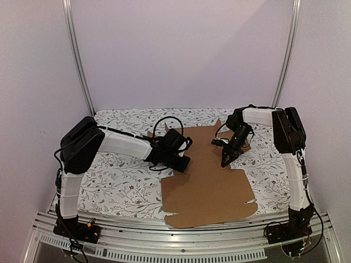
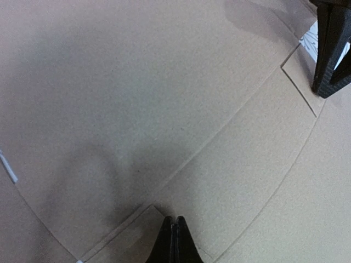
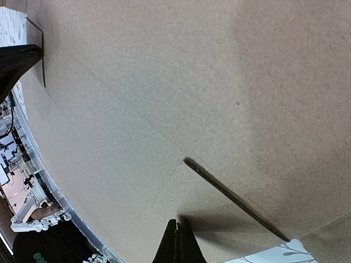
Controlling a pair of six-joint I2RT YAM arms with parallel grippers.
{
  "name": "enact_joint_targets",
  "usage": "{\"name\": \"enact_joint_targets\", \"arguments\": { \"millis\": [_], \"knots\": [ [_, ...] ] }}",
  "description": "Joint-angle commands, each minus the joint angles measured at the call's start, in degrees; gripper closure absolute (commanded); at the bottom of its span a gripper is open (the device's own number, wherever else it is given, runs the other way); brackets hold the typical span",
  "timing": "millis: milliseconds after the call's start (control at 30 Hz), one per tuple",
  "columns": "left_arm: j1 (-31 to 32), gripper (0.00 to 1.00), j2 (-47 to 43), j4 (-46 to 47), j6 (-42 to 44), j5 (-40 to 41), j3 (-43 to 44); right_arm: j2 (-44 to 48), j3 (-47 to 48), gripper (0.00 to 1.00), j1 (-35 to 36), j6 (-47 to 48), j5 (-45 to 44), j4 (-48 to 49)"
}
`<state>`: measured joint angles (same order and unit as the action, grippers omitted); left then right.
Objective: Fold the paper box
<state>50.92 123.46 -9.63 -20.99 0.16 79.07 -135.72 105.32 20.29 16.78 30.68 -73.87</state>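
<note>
The paper box is a brown die-cut cardboard sheet lying flat on the floral cloth, from near the back edge of the table to the near edge. My left gripper is shut, empty, with its tip down on the sheet's left side. In the left wrist view the shut tips rest on the cardboard at a cut flap corner. My right gripper is shut too, its tip on the sheet's right side. Its wrist view has the tips on the cardboard beside a slit.
A floral tablecloth covers the table. An aluminium rail runs along the near edge, with upright frame poles at the back corners. Cables loop over the left wrist.
</note>
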Motion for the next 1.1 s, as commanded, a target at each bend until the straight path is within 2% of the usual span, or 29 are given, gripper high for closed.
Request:
{"name": "enact_joint_targets", "arguments": {
  "millis": [0,200,333,400,567,633,767,900,1067],
  "knots": [
    [-0.3,1.00,4.6,-13.9,1.0,-0.8,-4.1,-3.1,-2.5,1.00,-0.1,-2.0,-8.1,4.9],
    [-0.2,1.00,4.5,-15.6,1.5,-1.1,-2.3,-2.2,-4.0,0.99,-0.1,-3.1,-8.6,3.3],
    [-0.1,1.00,-0.3,-16.9,4.1,-0.4,-1.1,1.9,-5.0,0.99,-0.6,-1.3,-5.1,2.2],
    [-0.1,0.81,-5.0,-19.4,4.8,4.1,0.9,4.7,-5.3,0.99,-0.8,-0.4,-4.0,2.0],
    [-0.7,0.50,-18.5,-22.4,4.8,14.1,3.6,13.7,-5.7,0.96,-1.1,1.0,-2.0,0.9],
    [-1.8,0.42,-22.6,-24.1,4.0,18.0,3.6,17.6,-5.2,0.91,-1.5,1.8,-0.6,-0.3],
    [-6.9,0.37,-26.5,-28.6,-0.5,21.8,1.2,25.2,-5.1,0.81,-2.2,3.1,0.7,-2.3],
    [-13.2,0.34,-27.9,-27.9,-6.2,15.1,-3.4,30.8,-6.1,0.69,-2.4,4.2,-1.0,-2.9],
    [-17.3,0.29,-25.0,-24.4,-9.4,9.6,-6.2,36.4,-9.5,0.59,-2.4,4.0,-1.5,-1.5]
  ]
}}
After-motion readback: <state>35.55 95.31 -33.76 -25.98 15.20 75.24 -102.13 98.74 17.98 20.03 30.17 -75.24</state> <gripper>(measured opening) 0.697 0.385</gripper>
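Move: Both shut grippers are already down on the box's small corner tabs: the left tab lies right under the left fingers, about 2 cm to their left, and the right tab lies right under the right fingers. The left side panel has its middle some 15 cm left and 12 cm ahead of the left hand, about level. From the right hand, the right side panel's middle is roughly 7 cm right and 12 cm ahead, about level. After a brief hold, both hands' tips come off the folded corner tabs. The left climbs about 20 cm while opening to over half, swings out some 19 cm left towards the outer edge of the left side panel, turning about 30 degrees counter-clockwise, and starts sinking again. The right goes almost straight up, nearly 19 cm, opening partway as its fingertips tilt forward. ##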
